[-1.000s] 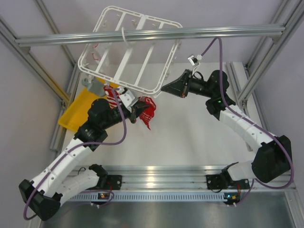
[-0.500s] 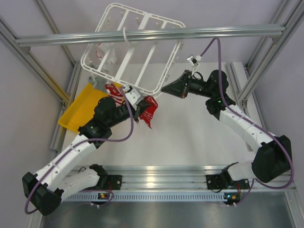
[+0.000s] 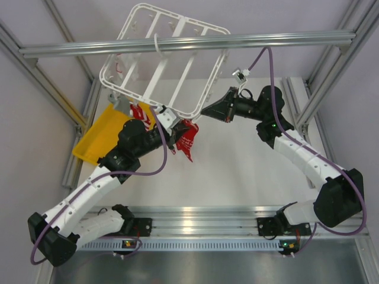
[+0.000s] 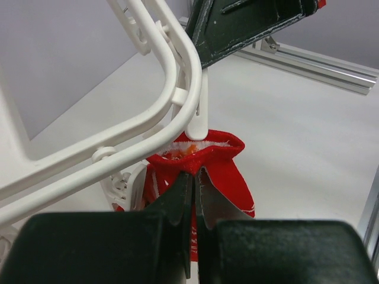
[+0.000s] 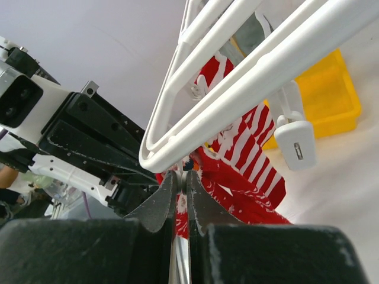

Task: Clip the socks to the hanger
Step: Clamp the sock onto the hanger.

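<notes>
The white hanger (image 3: 160,59) hangs tilted from a beam. My left gripper (image 4: 194,173) is shut on the cuff of a red sock (image 4: 228,165) and holds it up against a white clip (image 4: 199,121) at the hanger's near corner. From above, that sock (image 3: 188,139) dangles below the corner. My right gripper (image 5: 182,176) is shut on the same corner clip, pinching its stem just under the frame (image 5: 249,77). A red-and-white striped sock (image 5: 251,145) hangs from the frame behind it.
A yellow tray (image 3: 98,139) sits at the table's left edge, partly under the hanger. A grey aluminium beam (image 3: 237,40) crosses above the hanger. Another white clip (image 5: 294,142) dangles to the right of my right fingers. The two grippers' tips are almost touching.
My left arm has moved only slightly, holding the red sock at the hanger's near corner clip. The hanger swung slightly. The right arm has stayed put.
</notes>
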Controlling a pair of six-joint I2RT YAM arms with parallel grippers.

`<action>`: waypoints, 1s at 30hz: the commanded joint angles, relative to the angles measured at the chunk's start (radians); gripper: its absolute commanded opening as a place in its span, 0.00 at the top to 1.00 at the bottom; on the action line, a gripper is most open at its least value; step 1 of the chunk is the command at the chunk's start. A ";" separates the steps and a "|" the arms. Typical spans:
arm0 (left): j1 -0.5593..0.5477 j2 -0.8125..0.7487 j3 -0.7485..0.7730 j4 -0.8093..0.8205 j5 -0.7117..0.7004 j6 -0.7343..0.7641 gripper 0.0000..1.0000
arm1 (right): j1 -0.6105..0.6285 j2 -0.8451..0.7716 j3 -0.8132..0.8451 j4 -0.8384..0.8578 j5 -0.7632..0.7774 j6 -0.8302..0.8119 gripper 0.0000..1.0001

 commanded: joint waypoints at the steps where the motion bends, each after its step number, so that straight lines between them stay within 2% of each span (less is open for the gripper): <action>1: -0.014 0.010 0.053 0.083 -0.010 -0.015 1.00 | -0.007 0.007 0.051 -0.039 -0.021 -0.046 1.00; 21: -0.039 0.041 0.081 0.142 -0.025 0.008 1.00 | 0.002 0.004 0.069 -0.094 -0.021 -0.102 1.00; 22: -0.040 0.041 0.081 0.142 -0.027 0.016 1.00 | 0.002 0.005 0.071 -0.094 -0.024 -0.100 0.98; 25: -0.042 0.045 0.077 0.148 -0.027 0.019 1.00 | 0.003 0.005 0.071 -0.098 -0.029 -0.102 0.84; 26: -0.042 0.045 0.079 0.146 -0.029 0.019 1.00 | 0.003 0.005 0.071 -0.099 -0.029 -0.100 0.75; 29: -0.042 0.050 0.081 0.149 -0.036 0.017 1.00 | 0.003 0.008 0.077 -0.107 -0.027 -0.099 0.61; 30: -0.042 0.051 0.081 0.151 -0.042 0.016 1.00 | 0.003 0.010 0.078 -0.110 -0.026 -0.099 0.60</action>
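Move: The clip under the hanger's near right corner is between the right fingertips, its middle about 1 cm left of that hand. From the left hand, which already holds the sock's cuff, the clip is some 2 cm ahead, 3 cm right and 2 cm up. The hanger corner is about 2 cm left of the right hand and 3 cm above it; the next clip is about 7 cm ahead of the right hand and level with it sideways. Left hand, still pinching the cuff, creeps about 1.5 cm right and up towards the clip; right fingers open, releasing it. ##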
